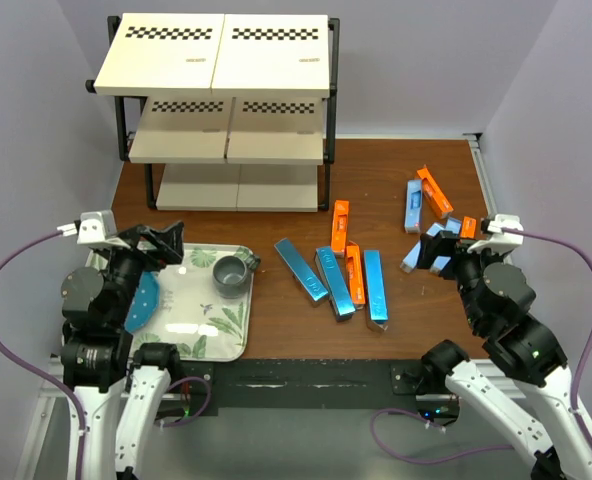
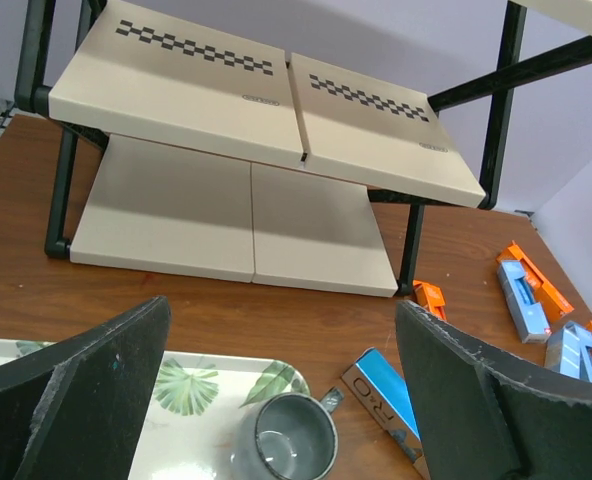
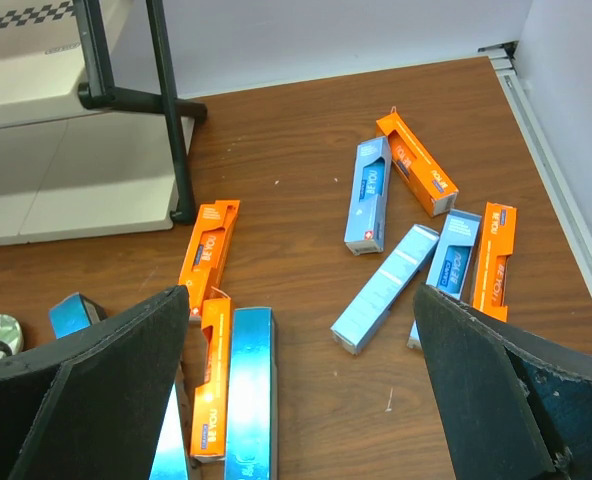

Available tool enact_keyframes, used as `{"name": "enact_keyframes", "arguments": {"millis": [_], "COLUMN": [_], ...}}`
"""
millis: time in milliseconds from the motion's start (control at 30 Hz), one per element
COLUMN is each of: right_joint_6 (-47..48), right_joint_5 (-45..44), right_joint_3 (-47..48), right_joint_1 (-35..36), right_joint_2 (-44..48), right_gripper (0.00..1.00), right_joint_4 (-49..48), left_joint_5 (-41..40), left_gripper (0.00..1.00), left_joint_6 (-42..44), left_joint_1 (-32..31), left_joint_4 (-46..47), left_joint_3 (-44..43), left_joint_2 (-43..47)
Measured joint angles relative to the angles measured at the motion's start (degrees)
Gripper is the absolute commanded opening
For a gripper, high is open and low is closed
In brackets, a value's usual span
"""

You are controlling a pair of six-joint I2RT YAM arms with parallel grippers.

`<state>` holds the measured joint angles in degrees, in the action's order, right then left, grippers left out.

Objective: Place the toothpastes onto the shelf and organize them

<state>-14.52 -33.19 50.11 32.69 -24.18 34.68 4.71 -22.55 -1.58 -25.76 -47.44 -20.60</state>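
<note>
The shelf [image 1: 216, 100] stands at the back left, a three-tier black frame with cream checkered boards [image 2: 276, 100], all bare. The toothpastes lie loose on the brown table. In a middle group are metallic blue boxes [image 1: 301, 268] [image 3: 249, 390] and orange ones [image 1: 340, 225] [image 3: 209, 245]. A right group holds light blue [image 1: 413, 205] [image 3: 386, 287] and orange boxes [image 1: 435, 190] [image 3: 417, 163]. My left gripper [image 1: 166, 245] [image 2: 281, 315] hovers open above the tray. Open too, my right gripper [image 1: 444, 252] [image 3: 301, 300] hangs over the right group and hides part of it. Neither holds anything.
A leaf-patterned tray [image 1: 191, 290] [image 2: 191, 395] sits at the front left with a grey cup [image 1: 231, 274] [image 2: 284, 438] and a blue plate [image 1: 144, 300] on it. One metallic blue box [image 2: 386, 395] lies just right of the cup. Walls close in the table at the back and on both sides.
</note>
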Motion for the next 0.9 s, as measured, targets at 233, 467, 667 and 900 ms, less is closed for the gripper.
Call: {"name": "enact_keyframes", "arguments": {"millis": [233, 467, 667, 900], "right_joint_6": [-0.5, -1.5, -2.0, -2.3], "right_joint_5": [1.1, 5.7, 12.7, 21.9], "right_joint_3": [0.0, -0.7, -0.7, -0.4], "right_joint_1": [0.0, 0.0, 0.0, 0.0], "right_joint_2": [-0.2, -2.4, -8.8, -17.4], "right_gripper": [0.99, 0.99, 0.99, 0.98], "right_joint_4": [0.0, 0.5, 0.9, 1.4], "left_joint_5": [1.1, 2.0, 2.8, 4.2], "left_gripper": [1.0, 1.0, 1.0, 1.0], "left_joint_6": [-0.9, -0.9, -1.1, -3.3], "left_joint_1": [-0.1, -0.5, -0.8, -0.9], "left_joint_4": [1.3, 1.5, 2.2, 2.2], "left_joint_3": [1.1, 2.1, 3.1, 4.4], "left_joint_2": [-0.3, -0.4, -0.5, -0.5]}}
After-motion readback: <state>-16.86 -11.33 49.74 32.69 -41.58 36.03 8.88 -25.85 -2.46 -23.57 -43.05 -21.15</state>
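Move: The nearest dark-blue toothpaste, rightmost of the middle cluster, lies about 5 cm ahead of the right gripper, 8 cm to its left and roughly 25 cm below. The orange toothpaste is 4 cm farther out and 5 cm left of it; the middle blue one is level with it, some 9 cm left. From the left gripper that rightmost blue toothpaste lies around 42 cm right, 6 cm ahead and 28 cm below. Swing the right gripper left and down, some 9 cm across and nearly as far down, speeding up towards the rightmost blue toothpaste of the middle cluster. Tip the fingers down about 20 degrees while turning them as much counter-clockwise, and keep them wide open, touching nothing. Meanwhile ease the open left gripper a few centimetres down and right. ##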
